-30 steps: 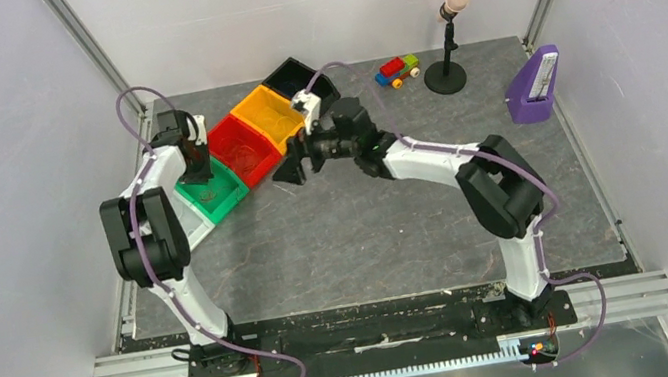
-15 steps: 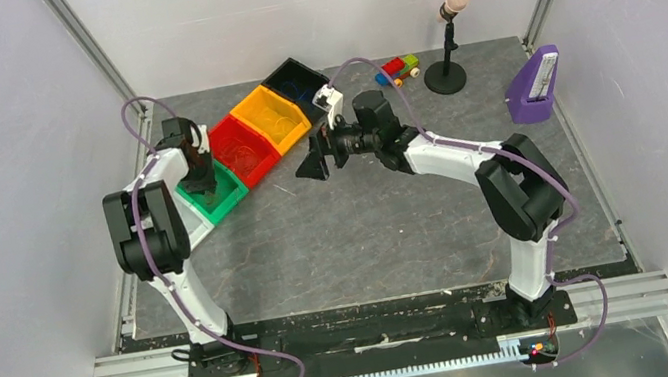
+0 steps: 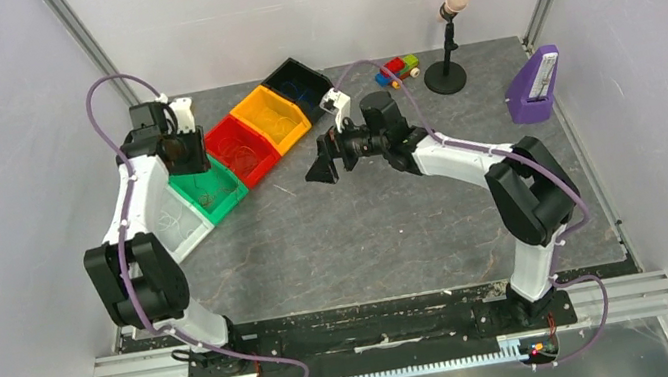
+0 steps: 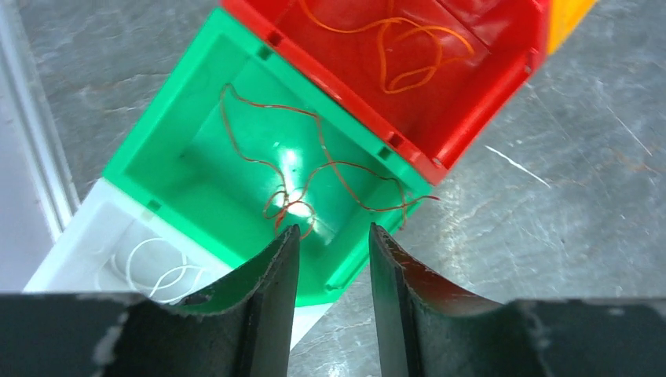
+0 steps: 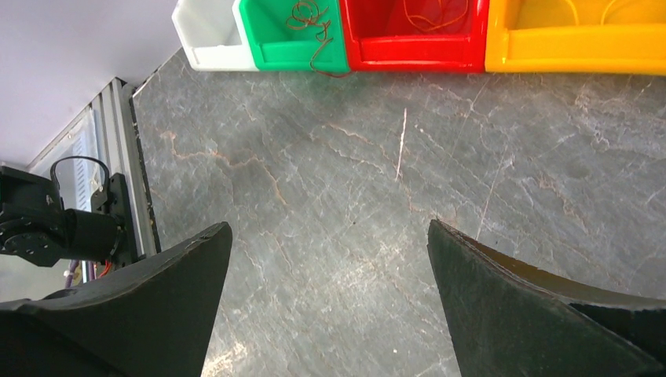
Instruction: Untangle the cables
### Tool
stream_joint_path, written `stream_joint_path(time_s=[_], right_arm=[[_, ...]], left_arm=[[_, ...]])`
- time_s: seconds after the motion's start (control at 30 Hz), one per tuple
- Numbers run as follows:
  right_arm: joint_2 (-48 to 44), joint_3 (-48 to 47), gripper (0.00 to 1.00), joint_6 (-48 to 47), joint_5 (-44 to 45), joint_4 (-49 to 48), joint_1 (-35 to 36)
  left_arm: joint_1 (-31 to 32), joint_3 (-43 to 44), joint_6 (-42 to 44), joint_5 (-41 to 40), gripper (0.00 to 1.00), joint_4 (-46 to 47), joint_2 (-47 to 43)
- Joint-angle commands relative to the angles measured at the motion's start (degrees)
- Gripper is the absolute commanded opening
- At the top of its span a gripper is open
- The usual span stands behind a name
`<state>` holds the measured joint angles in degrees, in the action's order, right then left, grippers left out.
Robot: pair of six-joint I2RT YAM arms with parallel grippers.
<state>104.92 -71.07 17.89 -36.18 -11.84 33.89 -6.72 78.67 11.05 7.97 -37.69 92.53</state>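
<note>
A thin red cable (image 4: 284, 198) lies curled in the green bin (image 4: 169, 149), and one end hangs over the rim onto the table. In the red bin (image 4: 471, 102) beside it lies an orange cable (image 4: 428, 31), and a white cable (image 4: 161, 263) shows in the white bin (image 4: 86, 236). My left gripper (image 4: 334, 229) hovers above the green bin's back end, open, with nothing between its fingers. My right gripper (image 5: 328, 225) hangs wide open and empty over bare table, in front of the bin row (image 5: 416, 47).
A yellow bin (image 3: 270, 116) and a black bin (image 3: 297, 78) continue the row toward the back. A toy truck (image 3: 397, 69), a microphone stand (image 3: 446, 69) and a purple holder (image 3: 533, 86) stand at the back right. The frame rail (image 5: 118, 157) runs along the table's left edge.
My left gripper has opened and risen from the green bin, leaving the red cable in it. The right arm has drawn back to the right, still wide open.
</note>
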Motion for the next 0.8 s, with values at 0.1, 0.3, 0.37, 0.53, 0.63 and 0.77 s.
stream_joint_path(time_s=[0.1,0.3,0.37,0.53,0.63,0.77], right_arm=[[-5.1,2.3,0.98,-3.2,0.0,2.0,-0.8],[-5.5,3.7,0.98,-3.3,0.1,2.8,-1.2],[-5.5,4.0,0.98,-3.2,0.1,2.7,-1.3],[-5.2,4.4,0.98,-2.9,0.1,2.9,-1.2],[-5.0,4.5,0.98,-2.9,0.1,3.2,-1.4],[-4.5,4.5,0.98,-2.3,0.0,3.3,-1.5]], left_arm=[[0.5,-3.1,0.9,12.6,0.44,-1.9,1.1],[3.0,-11.3,-0.9,9.5,0.50,8.0,-0.7],[3.9,-12.0,-0.3,8.3,0.51,9.7,0.1],[5.0,-12.0,1.5,6.8,0.51,11.3,3.2],[5.0,-11.5,2.0,5.6,0.49,12.2,4.7],[5.3,-11.1,3.3,4.0,0.45,12.9,6.1]])
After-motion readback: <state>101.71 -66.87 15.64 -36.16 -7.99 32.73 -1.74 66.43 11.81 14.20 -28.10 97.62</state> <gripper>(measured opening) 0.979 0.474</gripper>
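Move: About 7 cm to the left hand's right, 2 cm back and 11 cm below lies the loose end of the red cable, hanging over the near right corner of the green box. The green box's middle is some 2 cm left, 1 cm ahead and 13 cm down from this hand, and the red box about 8 cm ahead and 7 cm to its right. From the right hand the cable end lies roughly 18 cm left, 1 cm ahead and 12 cm lower. Sinking some 9 cm, the left hand swings right by about 5 cm from over the green box towards the cable end at the corner, drawing back first and then easing forward a little. It turns about 10 degrees clockwise and tips slightly more downward, fingers still half open. The right hand, empty and wide open, backs off 2–3 cm to the right. ##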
